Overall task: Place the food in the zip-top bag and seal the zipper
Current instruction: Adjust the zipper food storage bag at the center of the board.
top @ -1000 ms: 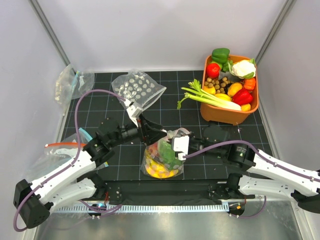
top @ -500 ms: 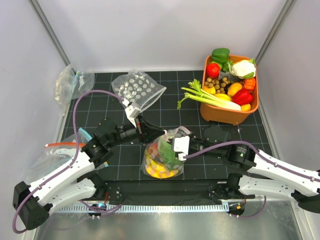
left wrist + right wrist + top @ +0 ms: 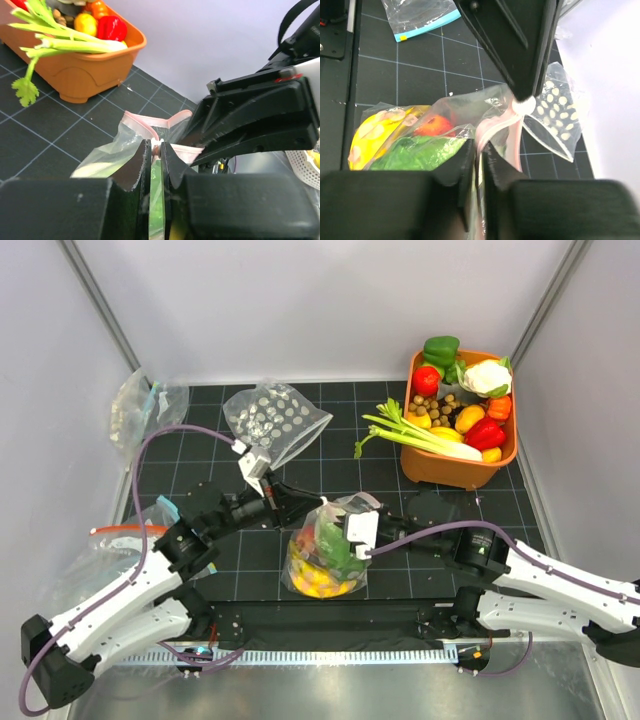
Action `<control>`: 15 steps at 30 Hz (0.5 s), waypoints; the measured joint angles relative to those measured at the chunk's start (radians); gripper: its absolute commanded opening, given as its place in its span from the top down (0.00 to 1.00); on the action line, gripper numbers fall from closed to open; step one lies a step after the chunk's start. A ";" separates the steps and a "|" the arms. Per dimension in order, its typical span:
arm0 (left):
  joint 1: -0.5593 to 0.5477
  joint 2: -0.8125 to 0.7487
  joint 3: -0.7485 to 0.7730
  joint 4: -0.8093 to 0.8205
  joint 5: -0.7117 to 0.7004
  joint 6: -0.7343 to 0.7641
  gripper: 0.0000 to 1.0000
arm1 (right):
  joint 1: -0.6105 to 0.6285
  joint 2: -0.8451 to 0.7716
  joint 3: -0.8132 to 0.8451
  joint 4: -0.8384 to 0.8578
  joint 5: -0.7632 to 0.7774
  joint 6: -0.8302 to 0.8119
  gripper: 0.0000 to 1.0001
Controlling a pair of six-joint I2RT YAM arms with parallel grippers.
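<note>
The zip-top bag (image 3: 322, 558) stands at the table's near centre with the food inside: a yellow banana bunch (image 3: 375, 132), a small red fruit (image 3: 432, 126) and green lettuce (image 3: 415, 152). Its pale pink zipper (image 3: 495, 125) runs along the raised mouth. My left gripper (image 3: 155, 146) comes in from the left and is shut on the mouth, with the pink strip and film pinched between its fingertips. From the right, my right gripper (image 3: 480, 145) is shut on the same strip, close beside the left one. In the top view the two grippers (image 3: 318, 510) (image 3: 337, 530) meet above the bag.
An orange tub (image 3: 445, 465) of toy vegetables stands at the back right, with celery stalks (image 3: 410, 430) lying over its rim. A second dotted bag (image 3: 275, 418) lies behind the arms. Plain clear bags lie at the far left (image 3: 140, 405) and near left (image 3: 110, 545).
My left gripper's jaws have closed onto the bag's mouth, and its wrist has slid a little to the left. The right arm has stayed in place.
</note>
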 measured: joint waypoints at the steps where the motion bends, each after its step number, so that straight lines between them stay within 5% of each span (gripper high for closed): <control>1: 0.000 -0.022 -0.006 -0.004 -0.014 0.000 1.00 | 0.000 0.001 -0.003 0.005 0.000 0.003 0.67; 4: 0.000 -0.083 -0.027 -0.012 -0.051 0.000 1.00 | 0.000 0.006 -0.008 0.016 0.002 0.015 0.50; 7: 0.000 -0.138 -0.047 -0.016 -0.085 0.000 1.00 | 0.000 0.010 -0.011 0.024 0.000 0.036 0.24; 15: -0.001 -0.154 -0.058 -0.019 -0.120 0.000 1.00 | 0.000 0.001 -0.014 0.070 -0.011 0.099 0.10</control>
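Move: The left fingers already pinch the slider end of the bag's pink zipper, and the right fingers are still on the zipper strip. The slider lies about 4 cm ahead and 5 cm left of the right hand, some 2 cm above it. The food-filled part of the bag is roughly 12 cm back from the left hand, level sideways and 12 cm below. The dotted bag lies 24 cm ahead and 11 cm left of the left hand; the celery is 24 cm ahead and 16 cm right of the right hand. Leftward and a little up, the left hand draws the slider end of the zipper about 3 cm away from the right hand, keeping its pinch, turning slightly counter-clockwise and then easing to a stop. The right hand stays almost in place, opens its fingers wide and lets go of the zipper strip. ##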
